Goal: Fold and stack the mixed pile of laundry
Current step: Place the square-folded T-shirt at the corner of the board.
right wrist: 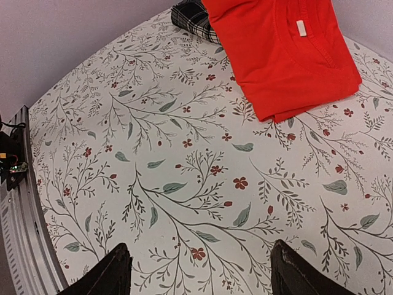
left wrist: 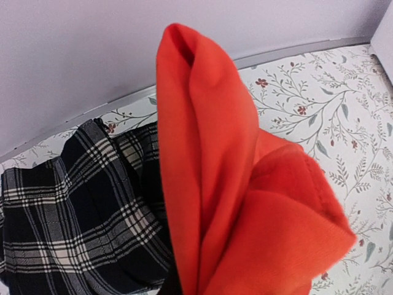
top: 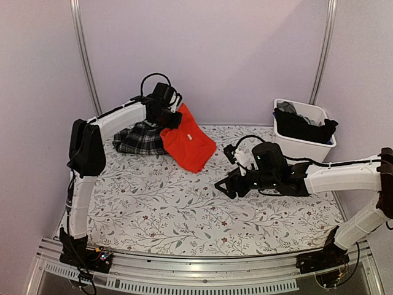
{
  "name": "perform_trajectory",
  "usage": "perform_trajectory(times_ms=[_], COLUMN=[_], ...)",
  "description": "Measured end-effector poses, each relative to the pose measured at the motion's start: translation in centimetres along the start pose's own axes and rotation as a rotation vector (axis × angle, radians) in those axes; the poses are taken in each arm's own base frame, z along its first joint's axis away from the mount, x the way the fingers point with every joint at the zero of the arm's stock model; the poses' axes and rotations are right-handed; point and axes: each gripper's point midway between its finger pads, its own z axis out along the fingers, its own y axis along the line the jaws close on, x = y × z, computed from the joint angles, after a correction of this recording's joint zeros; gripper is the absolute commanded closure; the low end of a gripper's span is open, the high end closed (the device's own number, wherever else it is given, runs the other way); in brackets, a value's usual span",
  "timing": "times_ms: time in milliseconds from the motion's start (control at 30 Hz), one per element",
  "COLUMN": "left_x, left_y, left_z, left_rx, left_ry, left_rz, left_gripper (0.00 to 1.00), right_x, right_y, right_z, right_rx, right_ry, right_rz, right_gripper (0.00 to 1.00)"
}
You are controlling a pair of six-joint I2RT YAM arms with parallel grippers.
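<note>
An orange-red garment (top: 189, 142) hangs from my left gripper (top: 166, 114), which is shut on its upper edge; the lower part rests on the tablecloth. In the left wrist view the orange-red garment (left wrist: 227, 203) fills the middle and hides the fingers. A black-and-white plaid garment (top: 140, 139) lies folded just left of it, and the plaid garment (left wrist: 73, 209) shows beside the hanging cloth. My right gripper (top: 225, 184) hovers open over bare tablecloth, right of centre, apart from the clothes. Its view shows the open right gripper (right wrist: 202, 270), with the orange-red garment (right wrist: 288, 49) and a plaid corner (right wrist: 195, 13) far ahead.
A white plastic bin (top: 302, 149) stands at the back right holding dark garments (top: 304, 126). The floral tablecloth (top: 159, 203) covers the table. A metal rail (top: 202, 270) runs along the near edge. Upright frame posts stand at the back left and back right.
</note>
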Motion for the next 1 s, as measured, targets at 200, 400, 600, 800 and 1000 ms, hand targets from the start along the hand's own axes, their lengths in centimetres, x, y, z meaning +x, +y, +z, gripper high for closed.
perform_trajectory(times_ms=[200, 400, 600, 800, 1000], left_x=[-1.7, -1.8, -2.3, -3.3, -3.7], left_y=[2.8, 4.9, 6.0, 8.0, 10.2], left_z=[-0.7, -0.9, -1.7, -3.1, -4.4], left_rx=[-0.027, -0.042, -0.033, -0.032, -0.049], left_ry=[-0.030, -0.025, -0.025, -0.052, -0.070], left_rz=[-0.027, -0.034, -0.044, -0.070, -0.105], left_gripper=[1.00, 1.00, 1.00, 1.00, 1.00], right_x=[0.2, 0.4, 0.7, 0.9, 1.4], right_y=[0.0, 0.0, 0.0, 0.0, -0.1], right_z=[0.2, 0.4, 0.6, 0.9, 1.3], right_rx=[-0.003, -0.004, -0.011, -0.013, -0.013], right_ry=[0.002, 0.010, 0.018, 0.023, 0.039], right_rz=[0.001, 0.002, 0.003, 0.006, 0.007], right_gripper=[0.23, 0.24, 0.23, 0.23, 0.23])
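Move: The left hand already holds the folded red T-shirt, whose middle hangs some 8 cm below, 5 cm back and 4 cm right. The black plaid cloth lies about 10 cm left, 1 cm ahead and 14 cm down; the board's far left corner is some 28 cm left and 7 cm ahead. From the idle right hand, the plaid cloth is roughly 30 cm ahead and 28 cm left. Keeping its pinch, the left hand swings the T-shirt about 10 cm left over the plaid, rising some 6 cm. ##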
